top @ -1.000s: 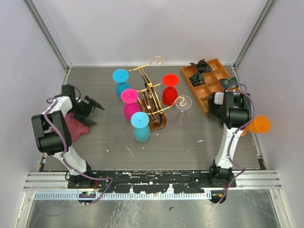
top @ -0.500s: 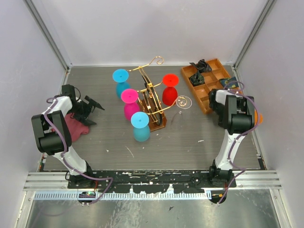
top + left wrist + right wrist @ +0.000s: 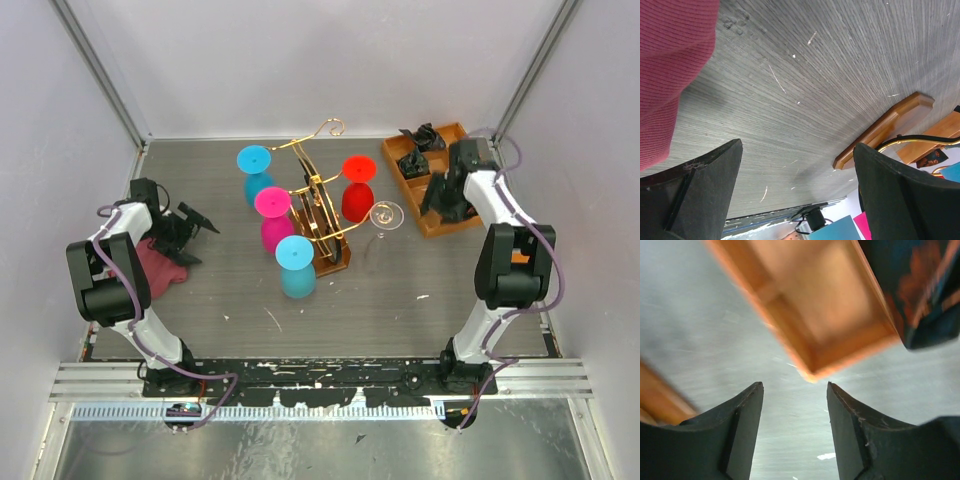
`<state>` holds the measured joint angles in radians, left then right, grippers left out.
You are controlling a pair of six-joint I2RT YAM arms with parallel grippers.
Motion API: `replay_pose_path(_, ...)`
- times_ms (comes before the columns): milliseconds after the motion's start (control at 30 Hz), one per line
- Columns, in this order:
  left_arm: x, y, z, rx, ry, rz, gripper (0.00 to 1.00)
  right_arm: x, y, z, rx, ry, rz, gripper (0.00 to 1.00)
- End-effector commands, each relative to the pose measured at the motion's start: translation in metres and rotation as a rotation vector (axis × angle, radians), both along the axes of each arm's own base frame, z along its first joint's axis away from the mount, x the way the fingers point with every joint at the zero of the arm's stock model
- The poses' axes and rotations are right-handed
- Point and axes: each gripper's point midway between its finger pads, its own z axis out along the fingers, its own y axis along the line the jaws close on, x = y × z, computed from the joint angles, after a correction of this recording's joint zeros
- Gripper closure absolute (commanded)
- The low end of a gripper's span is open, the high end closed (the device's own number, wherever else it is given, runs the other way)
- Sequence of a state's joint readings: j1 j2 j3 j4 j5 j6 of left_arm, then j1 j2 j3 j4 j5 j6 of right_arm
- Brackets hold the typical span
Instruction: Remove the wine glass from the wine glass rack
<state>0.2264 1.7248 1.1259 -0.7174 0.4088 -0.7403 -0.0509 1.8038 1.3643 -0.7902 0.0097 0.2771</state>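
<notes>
The wine glass rack (image 3: 318,200) stands mid-table, a gold wire frame on a brown base (image 3: 885,130). Upside-down wine glasses hang on it: a teal one (image 3: 256,176), a pink one (image 3: 273,216) and a blue one (image 3: 296,266) on its left side, a red one (image 3: 357,190) on its right. Its right scroll arm (image 3: 386,215) holds a clear glass. A sliver of an orange glass (image 3: 519,263) shows behind the right arm. My right gripper (image 3: 437,196) hovers open over the tray's near corner (image 3: 815,340), holding nothing (image 3: 795,387). My left gripper (image 3: 195,222) rests wide open and bare (image 3: 799,145), left of the rack.
The orange-brown compartmented tray (image 3: 455,215) lies at the back right with dark packets (image 3: 418,150) in it; one packet (image 3: 920,290) is close to my right fingers. A maroon cloth (image 3: 160,265) lies under the left arm. Walls close in on three sides.
The right arm has swung from the right wall, where it held the orange glass, forward and left over the tray. Its jaws have opened and the glass stays behind. The left arm has not moved.
</notes>
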Motion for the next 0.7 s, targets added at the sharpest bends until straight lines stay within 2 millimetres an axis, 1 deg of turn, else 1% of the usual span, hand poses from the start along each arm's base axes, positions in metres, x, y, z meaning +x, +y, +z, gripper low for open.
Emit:
replay_pose_path(0,0.004,0.003,0.01,0.02,-0.024,-0.011,0.0,0.072,0.04,0.158,0.198,-0.476,0.056,0.42)
replay_pose_path(33,0.003,0.003,0.011,0.025,-0.025,-0.012,0.0,0.076,0.04,0.178,0.198,-0.52,0.049,0.43)
replay_pose_path(67,0.003,0.004,0.013,0.03,-0.03,-0.014,0.0,0.078,0.044,0.198,0.22,-0.569,0.06,0.43)
replay_pose_path(100,0.002,0.004,0.013,0.035,-0.03,-0.013,0.0,0.079,0.05,0.219,0.254,-0.62,0.071,0.43)
replay_pose_path(167,0.003,0.004,0.015,0.035,-0.036,-0.011,0.0,0.076,0.067,0.254,0.348,-0.707,0.111,0.43)
replay_pose_path(200,0.003,0.004,0.016,0.034,-0.036,-0.009,0.0,0.073,0.076,0.268,0.404,-0.739,0.131,0.43)
replay_pose_path(267,0.004,0.004,0.017,0.03,-0.038,-0.007,0.0,0.067,0.097,0.286,0.529,-0.76,0.196,0.42)
replay_pose_path(333,0.004,0.003,0.017,0.029,-0.04,-0.007,0.0,0.063,0.113,0.291,0.631,-0.743,0.24,0.42)
replay_pose_path(400,0.004,0.003,0.017,0.027,-0.04,-0.008,0.0,0.062,0.121,0.292,0.686,-0.738,0.267,0.42)
replay_pose_path(500,0.003,0.002,0.018,0.024,-0.044,-0.008,0.0,0.057,0.132,0.286,0.755,-0.71,0.298,0.42)
replay_pose_path(667,0.003,0.002,0.017,0.021,-0.044,-0.012,0.0,0.053,0.149,0.272,0.807,-0.666,0.338,0.43)
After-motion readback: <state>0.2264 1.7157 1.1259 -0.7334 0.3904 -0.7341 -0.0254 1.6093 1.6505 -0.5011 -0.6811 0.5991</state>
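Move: The red glass hangs on the rack about 18 cm to the right hand's left, roughly level with it fore and aft and 10 cm higher. The clear glass is 13 cm left and 8 cm back, the rack's middle some 25 cm left and 4 cm back. The wooden tray lies just below, centred 3 cm ahead and 2 cm left. From the left hand, the red glass is about 31 cm right and 6 cm ahead. The right hand sweeps up about 26 cm from the tray, leftward towards the red glass, swinging its fingers leftward. ##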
